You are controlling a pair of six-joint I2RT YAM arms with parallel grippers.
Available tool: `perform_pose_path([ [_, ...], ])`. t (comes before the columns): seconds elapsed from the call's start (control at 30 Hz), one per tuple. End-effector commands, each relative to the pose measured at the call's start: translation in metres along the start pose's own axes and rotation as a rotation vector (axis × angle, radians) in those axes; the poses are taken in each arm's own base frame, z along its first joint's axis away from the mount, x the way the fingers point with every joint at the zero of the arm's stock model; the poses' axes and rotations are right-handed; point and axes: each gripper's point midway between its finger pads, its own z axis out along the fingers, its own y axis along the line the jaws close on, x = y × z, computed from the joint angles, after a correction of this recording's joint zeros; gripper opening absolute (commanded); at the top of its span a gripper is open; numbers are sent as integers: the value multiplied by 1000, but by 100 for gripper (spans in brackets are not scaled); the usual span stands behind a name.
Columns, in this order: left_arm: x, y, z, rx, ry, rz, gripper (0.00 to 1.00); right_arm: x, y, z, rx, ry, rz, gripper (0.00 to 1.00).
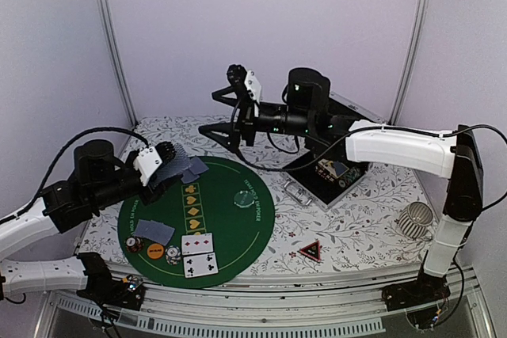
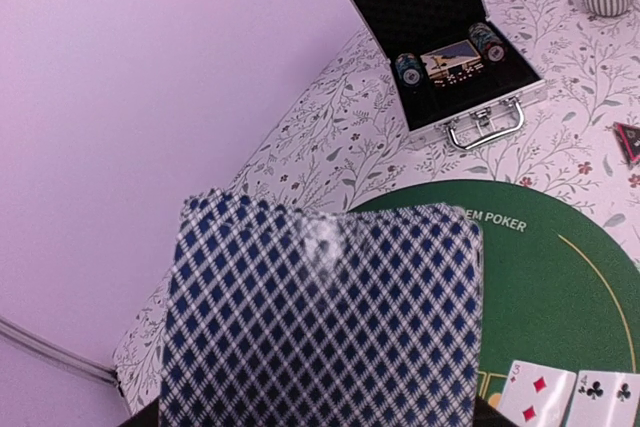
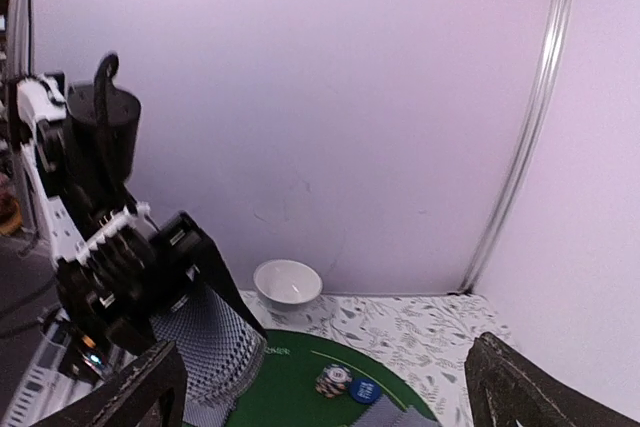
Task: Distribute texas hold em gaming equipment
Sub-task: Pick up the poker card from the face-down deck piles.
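My left gripper (image 1: 161,165) is part open around a fanned deck of blue-diamond-backed playing cards (image 2: 320,317), held over the left rim of the green poker mat (image 1: 238,227). My right gripper (image 1: 214,112) hangs wide open and empty above the mat's far edge, its fingertips (image 3: 135,397) apart. Face-down cards (image 1: 194,168) lie on the mat just beyond the deck. More face-down cards (image 1: 154,231), two face-up cards (image 1: 198,252), striped chip stacks (image 1: 164,255) and an orange disc (image 1: 135,244) sit at the near left. A clear disc (image 1: 242,197) lies mid-mat. The red-black triangle token (image 1: 310,250) rests on the cloth.
An open metal case (image 2: 440,47) with chip rolls stands right of the mat. A white ribbed cup (image 1: 416,219) sits far right. A white bowl (image 3: 287,282) stands by the left wall behind the left arm. A floral cloth (image 1: 372,211) covers the table.
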Motion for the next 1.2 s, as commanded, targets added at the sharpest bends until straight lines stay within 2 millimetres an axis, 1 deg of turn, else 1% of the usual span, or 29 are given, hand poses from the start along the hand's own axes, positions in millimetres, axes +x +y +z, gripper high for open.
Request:
perform_pose_path([
  [0.0, -2, -13, 0, 56, -23, 23, 57, 18, 34, 11, -229, 142, 536, 99],
  [0.07, -3, -14, 0, 59, -22, 23, 57, 27, 33, 18, -226, 183, 610, 99],
  [0.13, -3, -15, 0, 63, -25, 20, 57, 41, 32, 27, -205, 249, 664, 99],
  [0.2, -4, -15, 0, 66, -29, 19, 57, 51, 33, 34, -194, 301, 675, 99],
  [0.23, -4, -16, 0, 68, -29, 19, 57, 58, 38, 37, -200, 331, 677, 99],
  [0.43, -5, -16, -1, 72, -32, 19, 57, 65, 43, 54, -237, 349, 679, 100],
  [0.5, -5, -17, -1, 75, -35, 19, 57, 74, 44, 60, -238, 363, 692, 99],
  [0.57, -5, -17, -1, 77, -36, 19, 57, 78, 40, 65, -219, 372, 696, 98],
  [0.63, -6, -18, -1, 80, -37, 19, 57, 88, 33, 69, -166, 394, 698, 95],
  [0.77, -6, -15, -2, 65, -36, 19, 57, 100, 30, 67, -123, 435, 685, 91],
  [0.87, -7, -12, -1, 52, -35, 17, 56, 103, 25, 61, -83, 467, 652, 87],
  [1.0, -6, -11, -1, 44, -30, 18, 56, 92, 15, 49, -25, 478, 599, 84],
  [1.17, -5, -11, 0, 43, -26, 19, 56, 83, 11, 41, -2, 490, 565, 76],
])
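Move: The deck of face-down cards, gripped in the left hand, sits about 2 cm ahead and 1 cm right of that hand's point. From the right hand it lies some 9 cm left and 12 cm below, about level fore and aft. On the mat, about 34 cm below the right hand, one face-down pair lies roughly 20 cm ahead and 9 cm left, another 18 cm left and 1 cm ahead; the face-up cards are 6 cm back, 5 cm left. The right hand sinks about 10 cm and swings left to the held deck, tipping some 40 degrees, fingers starting to close. ##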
